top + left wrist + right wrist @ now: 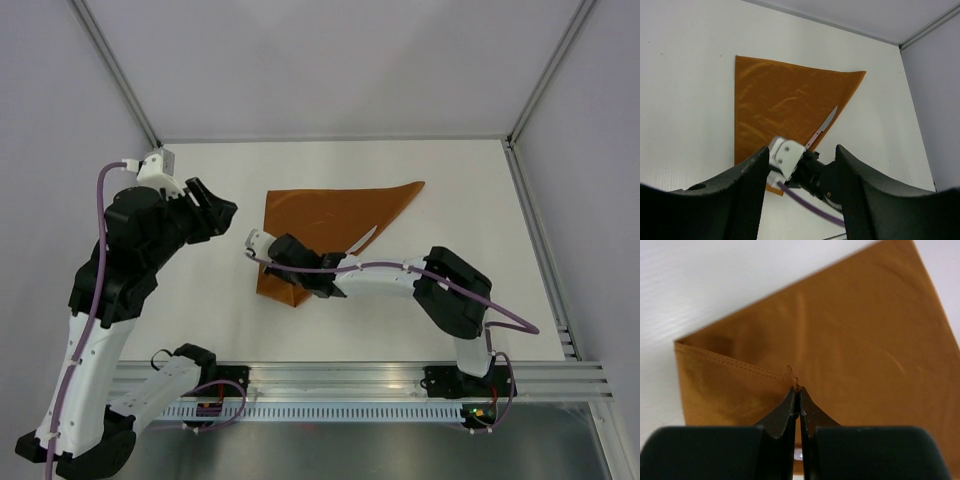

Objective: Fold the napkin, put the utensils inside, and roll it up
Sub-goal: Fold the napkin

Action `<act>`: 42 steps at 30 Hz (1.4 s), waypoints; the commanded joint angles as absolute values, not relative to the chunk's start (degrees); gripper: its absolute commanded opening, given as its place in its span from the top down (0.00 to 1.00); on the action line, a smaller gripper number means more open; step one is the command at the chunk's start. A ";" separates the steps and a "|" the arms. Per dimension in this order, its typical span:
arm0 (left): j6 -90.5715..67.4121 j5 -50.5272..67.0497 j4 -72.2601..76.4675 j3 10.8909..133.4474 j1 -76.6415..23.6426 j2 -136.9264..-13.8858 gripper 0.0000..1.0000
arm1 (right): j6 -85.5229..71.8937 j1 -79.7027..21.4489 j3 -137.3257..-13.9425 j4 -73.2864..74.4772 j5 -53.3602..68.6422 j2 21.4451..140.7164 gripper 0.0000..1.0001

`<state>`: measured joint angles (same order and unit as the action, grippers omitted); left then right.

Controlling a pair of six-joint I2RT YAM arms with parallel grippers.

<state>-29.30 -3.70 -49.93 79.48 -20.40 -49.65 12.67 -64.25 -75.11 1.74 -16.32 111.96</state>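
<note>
The rust-brown napkin lies on the white table as a rough triangle with its tip to the right. A slim silvery knife, one of the utensils, rests across its right edge, blade toward the far side. My right gripper is low over the napkin's near-left part. In the right wrist view it is shut, with a hemmed corner of the napkin pinched at its tips. My left gripper hangs open above the table, left of the napkin. Between its fingers show the napkin, the knife and the right wrist.
A metal frame rail runs along the table's near edge, and another rail borders the right side. Grey walls close in the far side. My right forearm stretches low over the table near the napkin.
</note>
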 commanded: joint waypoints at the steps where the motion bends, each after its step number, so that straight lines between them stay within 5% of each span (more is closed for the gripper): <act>1: -28.12 -0.26 -45.18 78.58 -20.48 -51.41 0.40 | 10.20 -60.48 -73.66 5.45 -16.26 106.62 0.92; 16: -30.41 6.59 -34.37 70.84 -20.57 -56.95 0.41 | 9.84 -41.58 -67.15 7.38 -14.24 101.16 0.94; 42: -32.61 7.12 -23.03 63.28 -28.56 -69.61 0.40 | 9.32 -33.66 -63.10 6.41 -13.10 103.09 0.94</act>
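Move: The right hand already pinches the napkin's near-left corner about 5 cm above the cloth; the spot for it, on the napkin's diagonal edge beside the knife's blade, lies some 12 cm ahead and 23 cm to the right. The middle of the knife is roughly 7 cm ahead and 20 cm right, and the napkin's far-left corner about 24 cm straight ahead. From the empty left hand, that spot is some 16 cm ahead, 29 cm right and 34 cm below. Rightward and forward in one sweep, the right hand keeps its pinch and draws the napkin corner across the cloth towards the diagonal edge by the knife's blade, some 23 cm right, turning about 30 degrees clockwise; forward travel mostly ends halfway, and it sinks slightly late on. The half-open left hand comes down, right and forward towards the napkin, roughly 18 cm in all, touching nothing. ##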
